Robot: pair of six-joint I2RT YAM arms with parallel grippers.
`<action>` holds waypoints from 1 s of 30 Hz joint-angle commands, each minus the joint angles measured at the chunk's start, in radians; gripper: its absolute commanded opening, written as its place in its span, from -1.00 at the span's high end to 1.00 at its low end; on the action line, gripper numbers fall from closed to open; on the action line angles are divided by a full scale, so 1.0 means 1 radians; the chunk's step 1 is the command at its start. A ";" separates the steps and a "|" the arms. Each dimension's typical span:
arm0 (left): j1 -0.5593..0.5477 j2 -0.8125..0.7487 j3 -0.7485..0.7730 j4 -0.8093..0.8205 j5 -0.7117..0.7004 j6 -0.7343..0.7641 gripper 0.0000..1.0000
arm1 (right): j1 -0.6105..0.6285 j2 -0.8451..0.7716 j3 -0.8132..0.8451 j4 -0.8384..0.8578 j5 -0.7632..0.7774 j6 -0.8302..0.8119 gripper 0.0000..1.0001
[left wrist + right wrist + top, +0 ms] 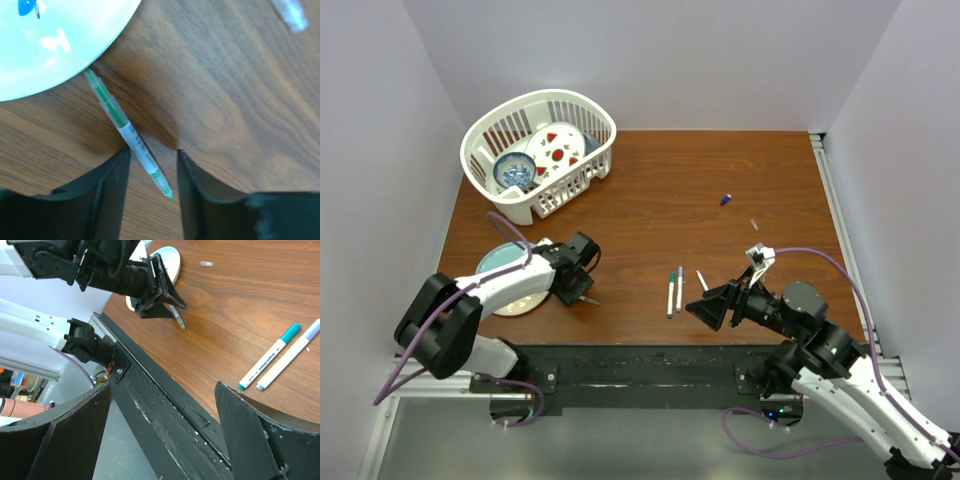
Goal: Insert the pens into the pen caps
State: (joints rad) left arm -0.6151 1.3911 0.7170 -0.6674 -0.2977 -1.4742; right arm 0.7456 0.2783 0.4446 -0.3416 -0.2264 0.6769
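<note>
A green-tipped pen with a pale barrel lies on the wooden table, its far end against a light blue plate. My left gripper is low over it, jaws partly open and straddling its tip end, with a gap to the right finger. From above, the left gripper is beside the plate. A teal-capped pen, a purple-capped pen and a third slim pen lie mid-table. A blue pen cap lies farther back. My right gripper is open and holds nothing.
A white basket holding plates stands at the back left. A small clear cap lies right of centre. The table's black front rail runs under the right gripper. White walls enclose the table on three sides.
</note>
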 commanded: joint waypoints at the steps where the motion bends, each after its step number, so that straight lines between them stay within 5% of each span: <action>1: 0.003 0.069 0.082 -0.049 -0.009 0.012 0.12 | -0.002 -0.004 0.026 0.012 0.004 -0.020 -0.76; 7: 0.003 0.174 0.102 -0.087 0.034 0.057 0.22 | 0.000 -0.008 0.025 0.019 0.005 -0.020 -0.76; 10: 0.003 0.192 0.090 -0.078 0.049 0.074 0.57 | 0.000 0.001 0.023 0.026 0.006 -0.020 -0.76; 11: 0.003 0.187 0.088 -0.078 0.052 0.075 0.96 | -0.002 0.002 0.023 0.027 0.004 -0.020 -0.76; 12: 0.002 0.181 0.088 -0.075 0.055 0.089 1.00 | -0.002 0.009 0.023 0.029 0.002 -0.019 -0.76; 17: -0.024 0.074 0.102 -0.049 0.010 0.138 1.00 | -0.002 0.021 0.005 0.067 0.009 0.013 -0.76; 21: -0.074 -0.079 0.075 0.121 -0.006 0.341 1.00 | -0.002 0.058 -0.018 0.117 0.084 0.082 -0.75; 26: -0.080 -0.372 -0.059 0.539 0.234 0.644 1.00 | 0.000 0.184 0.002 0.161 0.187 0.112 -0.74; 30: -0.078 -0.472 -0.030 0.554 0.290 0.829 1.00 | -0.002 0.390 0.112 0.170 0.324 0.004 -0.74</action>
State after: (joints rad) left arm -0.6910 0.9894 0.6579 -0.3038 -0.1184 -0.9283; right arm 0.7456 0.5045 0.4454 -0.2401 -0.0731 0.7540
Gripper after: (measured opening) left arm 0.056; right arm 0.872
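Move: The uncapped green pen lies flat on the table, already between the left hand's open fingers; its middle is about 2 cm to the hand's left, 1 cm ahead and 1 cm below. The plate's middle is some 14 cm left and 4 cm ahead, the clear cap about 11 cm ahead and 1 cm left. The teal-capped pen lies roughly 18 cm right, level with the hand. From the right hand, the green pen is about 23 cm left, 10 cm ahead and 20 cm below. The green pen is pinched by its rear half as the left fingers, sinking barely half a centimetre, close fully; they then lift it about 12 cm, carrying it some 7 cm right and slightly forward. The wrist turns clockwise roughly 35 degrees and tips the fingers up and forward. Late on, the open, empty right hand starts forward about 4 cm, sinking nearly 3. ##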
